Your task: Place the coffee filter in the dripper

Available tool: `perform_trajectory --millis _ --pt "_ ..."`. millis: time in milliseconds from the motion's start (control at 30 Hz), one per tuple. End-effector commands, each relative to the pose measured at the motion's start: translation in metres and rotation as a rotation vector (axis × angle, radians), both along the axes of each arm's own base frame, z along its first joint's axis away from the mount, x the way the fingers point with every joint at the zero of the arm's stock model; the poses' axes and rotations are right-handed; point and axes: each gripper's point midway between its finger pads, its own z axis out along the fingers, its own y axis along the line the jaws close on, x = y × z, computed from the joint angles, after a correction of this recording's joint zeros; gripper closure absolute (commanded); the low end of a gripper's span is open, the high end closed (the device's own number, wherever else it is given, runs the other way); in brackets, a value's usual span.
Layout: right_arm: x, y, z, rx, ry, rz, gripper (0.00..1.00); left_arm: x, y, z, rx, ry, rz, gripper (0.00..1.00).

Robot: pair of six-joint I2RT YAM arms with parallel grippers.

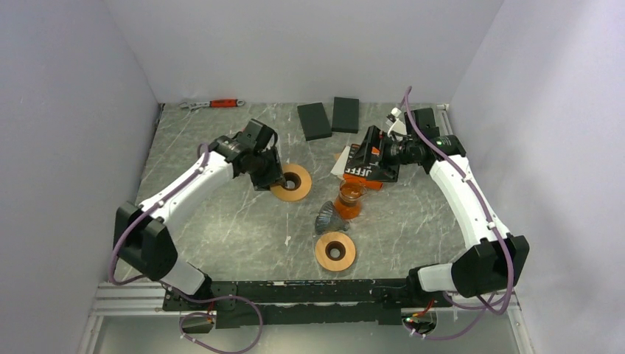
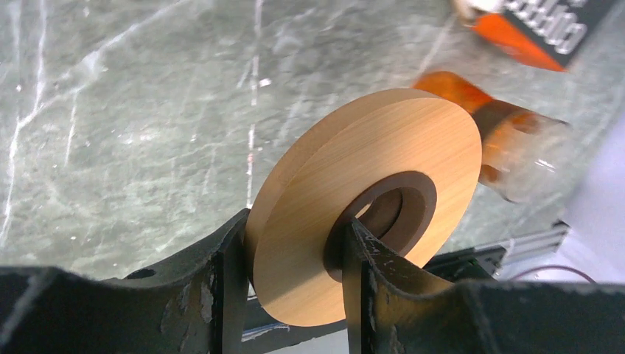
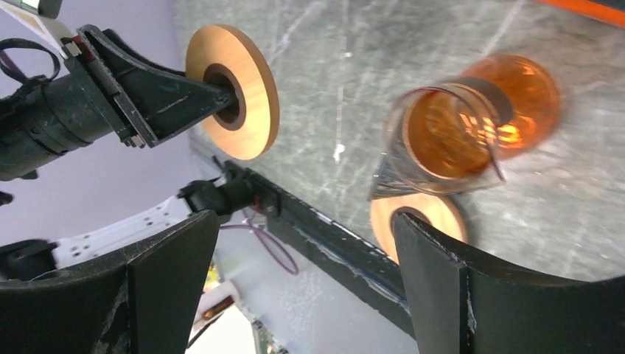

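Note:
My left gripper [image 1: 276, 177] [image 2: 295, 236] is shut on a wooden ring [image 1: 292, 182] [image 2: 368, 214] [image 3: 236, 92], one finger through its hole and the other on its outer rim. The ring is tilted off the table. The dark grey dripper [image 1: 329, 217] [image 3: 435, 147] lies on its side against an orange glass carafe [image 1: 351, 199] [image 2: 508, 140] [image 3: 516, 96]. My right gripper [image 1: 362, 152] [image 3: 304, 228] stands open and empty over a black and orange box [image 1: 372, 169] [image 2: 538, 29]. A white paper corner [image 1: 340, 164] pokes out beside the box; I cannot tell whether it is the coffee filter.
A second wooden ring [image 1: 335, 251] [image 3: 427, 214] lies flat near the front rail. Two dark flat blocks [image 1: 315, 120] [image 1: 345, 114] sit at the back. A red-handled wrench [image 1: 217, 104] rests at the back left corner.

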Motion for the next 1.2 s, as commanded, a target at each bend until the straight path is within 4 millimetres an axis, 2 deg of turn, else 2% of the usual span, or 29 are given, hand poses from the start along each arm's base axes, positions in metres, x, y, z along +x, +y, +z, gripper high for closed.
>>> perform_trajectory --millis 0,167,267,400,533,600,700,767,833,933,1033,1167 --pt "0.006 0.026 0.047 0.201 -0.044 0.069 0.08 0.013 -0.026 0.060 -0.139 -0.186 -0.129 0.72" --pt "0.001 0.044 0.073 0.375 -0.050 0.142 0.21 0.023 -0.062 0.107 -0.285 -0.307 -0.234 0.72" --pt "-0.001 0.049 0.077 0.422 -0.043 0.164 0.29 0.025 -0.080 0.128 -0.344 -0.348 -0.285 0.71" --pt "-0.001 0.050 0.077 0.444 -0.041 0.168 0.34 0.026 -0.096 0.146 -0.406 -0.379 -0.318 0.71" --pt "0.000 0.053 0.086 0.488 -0.060 0.172 0.39 0.025 -0.104 0.151 -0.431 -0.384 -0.339 0.71" --pt "-0.001 0.054 0.090 0.506 -0.073 0.177 0.50 0.023 -0.107 0.150 -0.439 -0.376 -0.349 0.71" --pt "-0.001 0.054 0.090 0.514 -0.082 0.171 0.77 0.021 -0.110 0.148 -0.439 -0.370 -0.353 0.71" --pt "-0.001 0.053 0.089 0.514 -0.087 0.165 0.89 0.020 -0.109 0.148 -0.438 -0.371 -0.351 0.68" --pt "-0.002 0.052 0.088 0.505 -0.095 0.163 1.00 0.019 -0.107 0.147 -0.430 -0.372 -0.341 0.60" --pt "-0.003 0.050 0.086 0.475 -0.110 0.156 1.00 0.019 -0.100 0.148 -0.401 -0.391 -0.324 0.23" --pt "0.000 0.044 0.083 0.415 -0.142 0.131 1.00 0.021 -0.085 0.159 -0.357 -0.454 -0.286 0.08" --pt "0.002 0.034 0.071 0.338 -0.167 0.114 1.00 0.021 -0.064 0.174 -0.318 -0.534 -0.222 0.02"
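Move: The left hand holds the wooden ring by its rim; the right gripper it is to meet lies level with it in reach, about 25 cm to its right and 8 cm higher. From the open right gripper, the ring's middle is some 21 cm to the left and 8 cm lower. The carafe stands about 19 cm below the right gripper, 3 cm to its left; from the carafe, the glass dripper lies 6 cm left and 3 cm back, the filter box 12 cm farther out and 7 cm right. Bring the left gripper up about 12 cm and 10 cm to the right, swinging its fingers some 30 degrees outward to the right, to offer the wooden ring to the right gripper. Raise the right gripper about 6 cm and 5 cm left, tip its fingers up towards level, and pinch the ring's near rim; then spread the left fingers wide to let go and start lifting away. ##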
